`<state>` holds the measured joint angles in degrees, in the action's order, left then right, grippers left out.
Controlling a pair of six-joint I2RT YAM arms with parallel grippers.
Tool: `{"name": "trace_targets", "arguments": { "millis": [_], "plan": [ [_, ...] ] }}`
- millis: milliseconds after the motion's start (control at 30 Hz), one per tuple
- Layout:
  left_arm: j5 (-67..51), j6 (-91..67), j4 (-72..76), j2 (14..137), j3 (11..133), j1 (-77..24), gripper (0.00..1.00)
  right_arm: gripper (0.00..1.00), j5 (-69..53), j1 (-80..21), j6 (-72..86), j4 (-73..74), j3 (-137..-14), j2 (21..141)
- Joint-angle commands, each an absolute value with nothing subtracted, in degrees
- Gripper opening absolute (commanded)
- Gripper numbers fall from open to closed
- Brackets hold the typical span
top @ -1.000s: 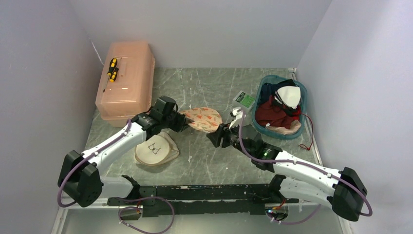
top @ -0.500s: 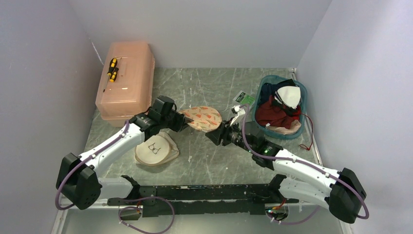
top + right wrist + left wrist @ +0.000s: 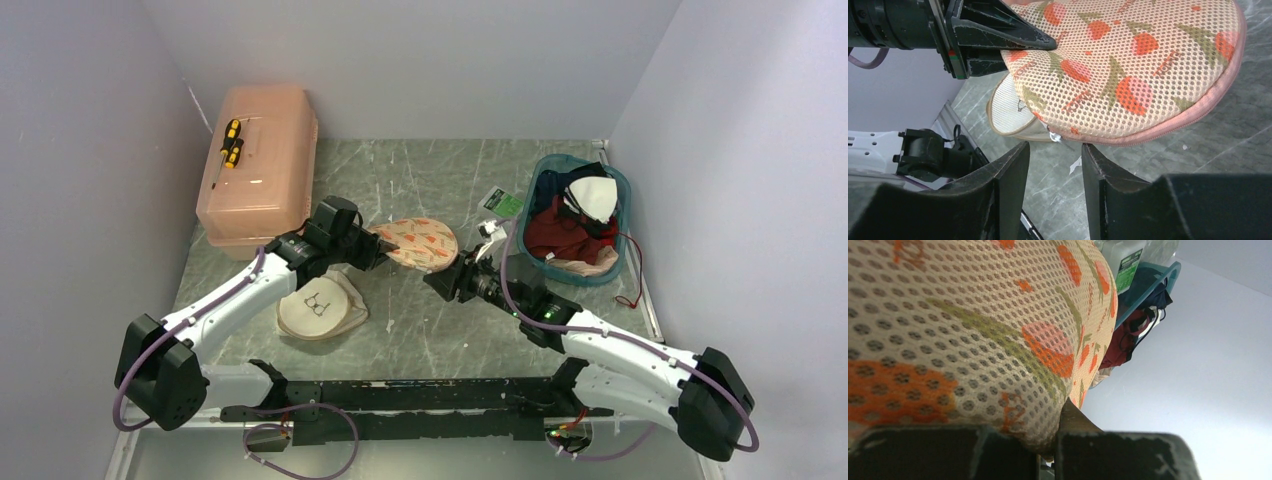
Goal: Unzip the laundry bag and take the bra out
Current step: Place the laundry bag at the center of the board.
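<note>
The laundry bag point(image 3: 320, 305) lies flat on the table, white mesh with a cream rim and a black bra icon on its lid. Part of it shows under the pouch as the laundry bag point(image 3: 1009, 106). The bra is hidden. My left gripper point(image 3: 378, 246) is shut on the edge of a beige mesh pouch point(image 3: 420, 243) printed in orange, holding it off the table; the pouch point(image 3: 973, 330) fills the left wrist view above the left gripper point(image 3: 1048, 442). My right gripper point(image 3: 1055, 152) stands open just below the pouch's pink zip edge point(image 3: 1168, 125), its silver zip pull point(image 3: 1054, 137) just beyond the fingertips.
A teal basket point(image 3: 618, 185) of clothes, with dark red cloth point(image 3: 555, 235) and a white piece, stands at the right. A peach plastic box point(image 3: 262, 170) with a yellow-handled screwdriver point(image 3: 230, 142) is at the back left. A green-labelled packet point(image 3: 507, 204) lies by the basket.
My right gripper's jaws have narrowed a little and edged closer under the pouch's zip edge. The left gripper keeps its hold and has hardly moved.
</note>
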<state>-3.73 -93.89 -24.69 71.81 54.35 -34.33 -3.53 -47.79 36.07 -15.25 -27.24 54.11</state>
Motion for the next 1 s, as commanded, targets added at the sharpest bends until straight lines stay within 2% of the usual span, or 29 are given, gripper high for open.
{"name": "trace_targets", "arguments": {
  "millis": [0, 267, 433, 733, 967],
  "plan": [
    [-5.7, -94.7, -21.9, 70.0, 56.6, -34.2, 0.03, 0.45, -4.5, -47.3, 35.3, -20.0, -28.0, 55.8],
    [-5.8, -94.8, -22.0, 69.2, 56.4, -34.3, 0.03, 0.45, -4.4, -46.7, 34.9, -20.3, -28.4, 57.0],
    [-5.7, -94.7, -22.2, 69.0, 56.4, -34.3, 0.03, 0.35, -5.7, -46.5, 34.4, -21.3, -28.1, 56.8],
    [-6.1, -94.7, -21.8, 68.9, 56.2, -34.3, 0.03, 0.31, -6.9, -46.6, 33.4, -21.5, -28.3, 56.8],
    [-5.7, -94.7, -21.9, 68.7, 55.9, -34.2, 0.03, 0.10, -7.4, -46.6, 33.2, -21.9, -28.2, 56.4]
  ]
}}
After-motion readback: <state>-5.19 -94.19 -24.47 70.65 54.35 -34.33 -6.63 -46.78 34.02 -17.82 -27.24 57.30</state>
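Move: My left hand already holds the patterned laundry bag by its near edge. The white zipper pull hangs barely beyond my right fingertips, about 1 cm ahead of that hand, 2 cm left and 1 cm below. From my left hand it lies roughly 4 cm back and 7 cm right, slightly lower. Counted from my right hand, the white round bag lies about 23 cm left, 5 cm back; the green-labelled box is some 13 cm right, 15 cm ahead, both on the table well below. I close my right fingers from about half open to nearly shut around the white zipper pull, first easing that hand down about 1 cm and a touch forward, then creeping slightly left with hardly any turn. My left hand keeps its pinch on the bag's edge, drifting up about 1 cm. ##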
